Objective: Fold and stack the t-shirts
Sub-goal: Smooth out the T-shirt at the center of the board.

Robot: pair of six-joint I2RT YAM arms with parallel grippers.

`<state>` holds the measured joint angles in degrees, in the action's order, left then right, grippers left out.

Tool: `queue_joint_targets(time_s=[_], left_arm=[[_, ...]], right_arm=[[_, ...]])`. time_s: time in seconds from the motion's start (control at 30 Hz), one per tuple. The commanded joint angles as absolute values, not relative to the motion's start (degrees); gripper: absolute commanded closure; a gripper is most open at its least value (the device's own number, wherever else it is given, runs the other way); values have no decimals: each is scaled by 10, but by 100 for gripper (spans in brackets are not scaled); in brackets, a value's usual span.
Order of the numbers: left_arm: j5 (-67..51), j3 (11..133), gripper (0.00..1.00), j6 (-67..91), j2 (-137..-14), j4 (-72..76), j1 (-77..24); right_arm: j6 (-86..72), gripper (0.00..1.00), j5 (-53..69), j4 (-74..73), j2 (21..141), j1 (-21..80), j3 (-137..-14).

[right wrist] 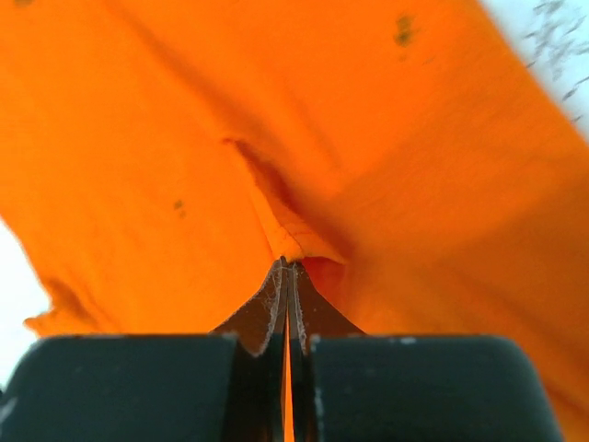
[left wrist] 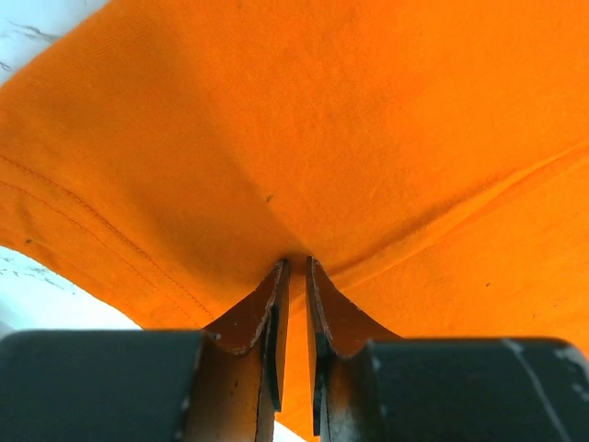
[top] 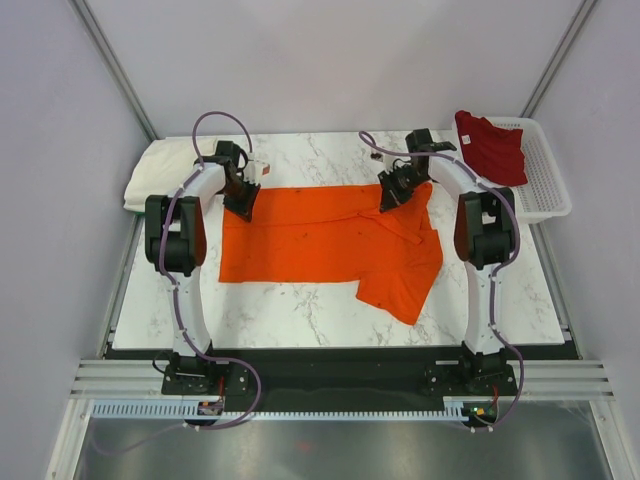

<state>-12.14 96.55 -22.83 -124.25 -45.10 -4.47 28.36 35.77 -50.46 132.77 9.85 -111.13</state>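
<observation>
The bright orange t-shirt (top: pixel 320 235) lies spread across the marble table, one sleeve flopping toward the front right. My left gripper (top: pixel 243 203) is at its far left corner, shut on the orange cloth (left wrist: pixel 304 166), which bunches into the fingertips. At the far right edge my right gripper (top: pixel 392 195) is shut tight on a fold of the same shirt (right wrist: pixel 304 239). A dark red t-shirt (top: pixel 491 147) rests in the basket at the back right. The cream-white t-shirt (top: pixel 160 172) lies folded at the back left.
The white mesh basket (top: pixel 545 180) stands at the table's right rear corner. Bare marble (top: pixel 290 310) shows in front of the orange shirt. Grey walls close in on three sides.
</observation>
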Motion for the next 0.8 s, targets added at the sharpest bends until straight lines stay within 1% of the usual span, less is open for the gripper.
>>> queue_joint_targets(time_s=[0.0,0.1,0.13,0.17,0.23,0.3,0.4,0.5,0.63,0.77], left_arm=[[-119,989,80,-221,-1252,-438,-40],[-124,993,80,-222,-1249,-436,-40],[-126,992,80,-221,-1247,-433,-40],[-127,991,80,-222,-1245,-432,-40],[-128,991,80,-224,-1243,-431,-39],[-129,991,80,-227,-1240,-428,-38],[-129,993,80,-228,-1239,-427,-37],[-127,996,80,-233,-1240,-427,-36],[-107,1010,80,-243,-1238,-427,-29],[-98,1033,80,-250,-1253,-438,-18]], right_arm=[[298,99,379,-517,1240,118,-1072],[287,99,385,-515,1197,142,-1017],[284,97,389,-514,1187,150,-1001],[272,93,389,-512,1167,168,-970],[261,82,381,-503,1146,184,-941],[253,81,374,-495,1117,203,-910],[247,64,341,-489,1093,209,-896],[260,63,310,-486,1100,194,-910],[224,66,337,-468,1156,136,-956],[220,66,333,-459,1208,78,-1018]])
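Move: My right fingers already pinch the raised fold of the orange t-shirt, just above the table. It is to be drawn towards the notch in the near edge, about 18 cm back and 7 cm left. The near sleeve lies some 23 cm back and 4 cm right; the shirt's far right corner is about 11 cm right and 5 cm ahead. From my left hand the notch is roughly 17 cm back and 29 cm right. I sweep the pinched fold back about 12 cm and 6 cm left with my right hand, rising some 4 cm, and open my fingers on the way to let go of it. Then I swing forward and right again, level above the shirt, fingers part open. My left hand, bearing on the shirt's left end, creeps forward and at last lifts about a centimetre. ##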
